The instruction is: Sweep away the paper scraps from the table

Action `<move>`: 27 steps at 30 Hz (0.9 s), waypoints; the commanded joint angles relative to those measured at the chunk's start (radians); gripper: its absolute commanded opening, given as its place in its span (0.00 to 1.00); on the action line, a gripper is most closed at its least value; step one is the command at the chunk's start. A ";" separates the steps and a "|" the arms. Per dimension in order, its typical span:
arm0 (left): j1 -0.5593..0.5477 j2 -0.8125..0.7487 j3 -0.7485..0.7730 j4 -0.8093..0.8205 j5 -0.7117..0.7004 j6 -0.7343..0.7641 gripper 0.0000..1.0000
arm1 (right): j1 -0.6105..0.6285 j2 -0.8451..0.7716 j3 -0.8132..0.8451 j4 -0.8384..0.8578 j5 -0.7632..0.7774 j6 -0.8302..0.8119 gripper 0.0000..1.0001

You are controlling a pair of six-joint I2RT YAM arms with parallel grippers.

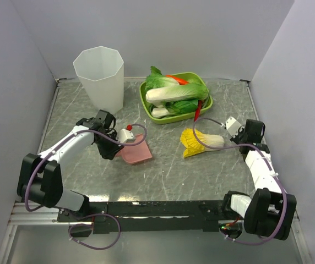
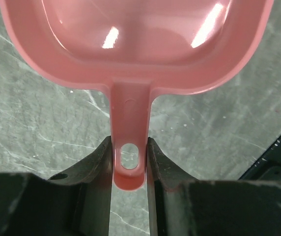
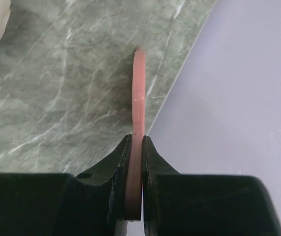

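Note:
A pink dustpan (image 1: 137, 151) is held above the grey marbled table (image 1: 168, 176) left of centre. My left gripper (image 1: 117, 146) is shut on the dustpan's handle; in the left wrist view the black fingers (image 2: 101, 162) clamp the handle end (image 2: 129, 167) and the pan (image 2: 135, 44) looks bare inside. At the right side of the table, my right gripper (image 1: 230, 125) is shut on a thin pink flat piece (image 3: 139, 88), seen edge-on between the gripper (image 3: 136, 140) tips. The paper scraps are out of view.
A white bin (image 1: 99, 77) stands at the back left. A green tray (image 1: 204, 104) with toy cabbages and a red chilli sits at the back centre. A yellow-and-white cabbage (image 1: 201, 142) lies right of centre. Walls close in on three sides.

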 commanded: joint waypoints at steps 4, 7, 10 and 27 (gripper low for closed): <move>-0.004 0.040 -0.035 0.069 -0.064 -0.056 0.34 | 0.007 -0.083 -0.047 -0.090 -0.025 0.061 0.02; -0.007 0.036 -0.055 0.102 -0.078 -0.067 0.40 | 0.007 -0.115 -0.069 -0.146 -0.042 0.100 0.05; -0.009 0.043 -0.054 0.111 -0.076 -0.076 0.47 | 0.007 -0.149 -0.078 -0.212 -0.062 0.129 0.09; -0.009 -0.100 0.090 0.068 0.046 -0.185 0.90 | 0.007 -0.216 0.255 -0.663 -0.382 0.343 0.88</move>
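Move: The left hand still holds the dustpan by its handle, the pan's middle about 9 cm to its right, 2 cm ahead and 3 cm lower; the white bin stands some 23 cm straight ahead. The right hand still grips the brush. The bare table spot for it lies roughly 9 cm back, 6 cm left and 9 cm below, and the napa cabbage's middle is about 22 cm left, level with the hand and 7 cm lower. Straight down about 2.5 cm the left hand sets the dustpan on the table, opens wide to free the handle, then begins to rise. The right hand draws back and left, some 7 cm each way, towards the bare table behind the cabbage's root end, dipping slightly; on the way its fingers open and let go of the brush, and it lifts clear, rolling about 25 degrees left side up. ##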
